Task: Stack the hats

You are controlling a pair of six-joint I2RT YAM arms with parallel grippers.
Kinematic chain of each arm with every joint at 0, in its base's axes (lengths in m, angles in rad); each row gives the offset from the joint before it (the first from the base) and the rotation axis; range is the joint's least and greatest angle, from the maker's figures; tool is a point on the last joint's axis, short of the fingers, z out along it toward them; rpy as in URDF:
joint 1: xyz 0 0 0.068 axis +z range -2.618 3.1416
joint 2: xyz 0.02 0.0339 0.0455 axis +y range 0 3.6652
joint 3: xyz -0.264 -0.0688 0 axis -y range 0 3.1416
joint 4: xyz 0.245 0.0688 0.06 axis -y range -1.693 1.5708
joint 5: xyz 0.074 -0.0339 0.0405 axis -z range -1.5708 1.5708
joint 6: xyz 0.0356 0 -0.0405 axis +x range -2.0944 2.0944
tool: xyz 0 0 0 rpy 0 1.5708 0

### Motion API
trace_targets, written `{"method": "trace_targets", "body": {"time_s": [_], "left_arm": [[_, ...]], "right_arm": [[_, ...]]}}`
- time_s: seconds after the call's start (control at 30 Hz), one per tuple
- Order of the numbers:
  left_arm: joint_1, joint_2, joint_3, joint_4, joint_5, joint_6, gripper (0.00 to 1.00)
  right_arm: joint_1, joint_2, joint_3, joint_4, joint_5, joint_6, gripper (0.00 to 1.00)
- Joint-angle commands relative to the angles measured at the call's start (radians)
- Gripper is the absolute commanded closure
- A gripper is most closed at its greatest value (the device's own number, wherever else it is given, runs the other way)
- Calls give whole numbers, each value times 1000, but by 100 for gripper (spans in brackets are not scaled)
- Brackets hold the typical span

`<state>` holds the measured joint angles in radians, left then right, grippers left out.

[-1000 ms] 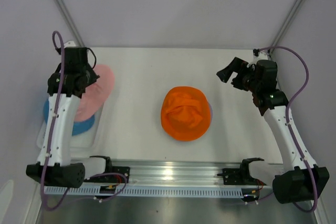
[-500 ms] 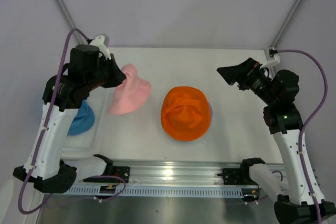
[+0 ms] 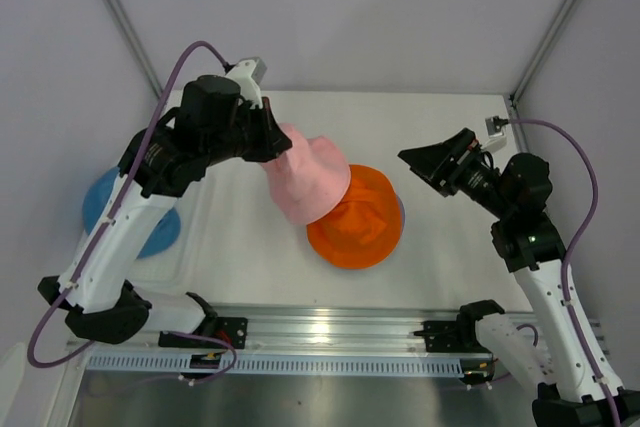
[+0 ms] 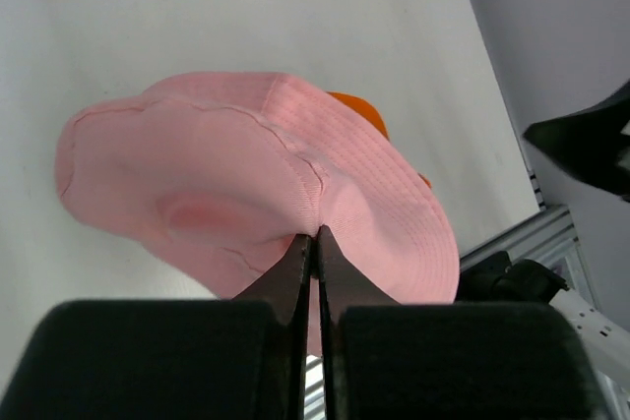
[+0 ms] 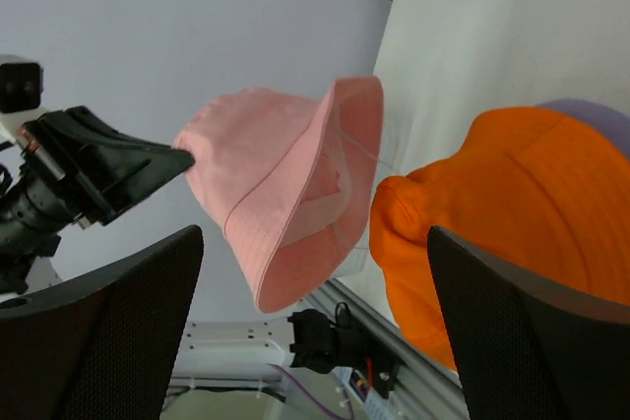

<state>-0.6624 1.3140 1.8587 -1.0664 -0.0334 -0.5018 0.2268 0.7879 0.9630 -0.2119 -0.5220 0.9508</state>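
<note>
My left gripper [image 3: 278, 143] is shut on the crown of the light pink hat [image 3: 308, 183] and holds it in the air over the left edge of the orange hat [image 3: 362, 222]. The left wrist view shows the fingers pinching the pink hat [image 4: 256, 174]. The orange hat lies on the lavender hat [image 3: 401, 210], of which only a sliver shows. The sky blue hat [image 3: 103, 202] lies at the far left, partly behind the left arm. My right gripper [image 3: 425, 164] is open, empty and raised to the right of the orange hat [image 5: 512, 213]; it faces the pink hat [image 5: 285, 184].
A shallow white tray [image 3: 185, 257] lies under the blue hat at the left. A metal rail [image 3: 330, 332] runs along the near edge. Grey walls enclose the white table [image 3: 400, 127] at the back and sides.
My left gripper has lifted the pink hat off the blue hat and carried it right, to over the orange hat's left edge. The right arm has risen and turned towards the centre.
</note>
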Motion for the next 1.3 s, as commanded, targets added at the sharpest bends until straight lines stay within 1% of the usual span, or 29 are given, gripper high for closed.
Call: {"method": "trace_targets", "body": {"time_s": [0.0,0.1,0.3,0.53,0.63,0.73,0.83,0.87,1.0,1.17,1.2,1.27], "left_arm": [[-54,20,68,85,4,-29,99],[-101,45,76,92,-6,-32,99],[-187,103,97,100,-36,-38,99],[-235,139,131,115,-34,-49,99],[-250,148,132,123,-43,-60,99],[-261,154,137,135,-56,-70,99],[-269,148,134,155,-65,-80,99],[-270,149,131,160,-66,-81,99],[-284,162,128,172,-57,-89,99],[-309,183,122,172,-51,-103,99],[-315,185,116,172,-51,-107,99],[-324,182,105,181,-45,-116,99]], "right_arm": [[12,-21,-46,57,31,176,1],[25,-22,-56,69,63,235,2],[57,0,-35,59,85,263,7],[92,1,-69,29,88,272,11],[111,-15,-87,3,97,273,14],[121,-42,-93,-40,115,278,16],[126,-73,-98,-135,137,267,16],[128,-82,-105,-139,137,278,16],[128,-121,-156,-77,131,337,20],[132,-104,-164,5,120,375,25],[134,-99,-162,8,117,375,28],[137,-85,-162,28,109,381,31]]}}
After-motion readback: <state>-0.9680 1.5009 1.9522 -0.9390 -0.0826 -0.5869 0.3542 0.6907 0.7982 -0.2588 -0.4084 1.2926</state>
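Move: The left hand already grips the pink hat. The orange hat it is headed for lies about 15 cm to its right, roughly level fore-and-aft and some 28 cm below, with the purple hat under it, a centimetre or two farther right. From the open right hand, the pink hat hangs about 18 cm left, some 2 cm back and 4 cm lower, and the orange hat lies about 8 cm left and 27 cm below. Left hand carries the pink hat rightward 12 cm over the orange one; right sinks 5 cm, fingers narrowing. ##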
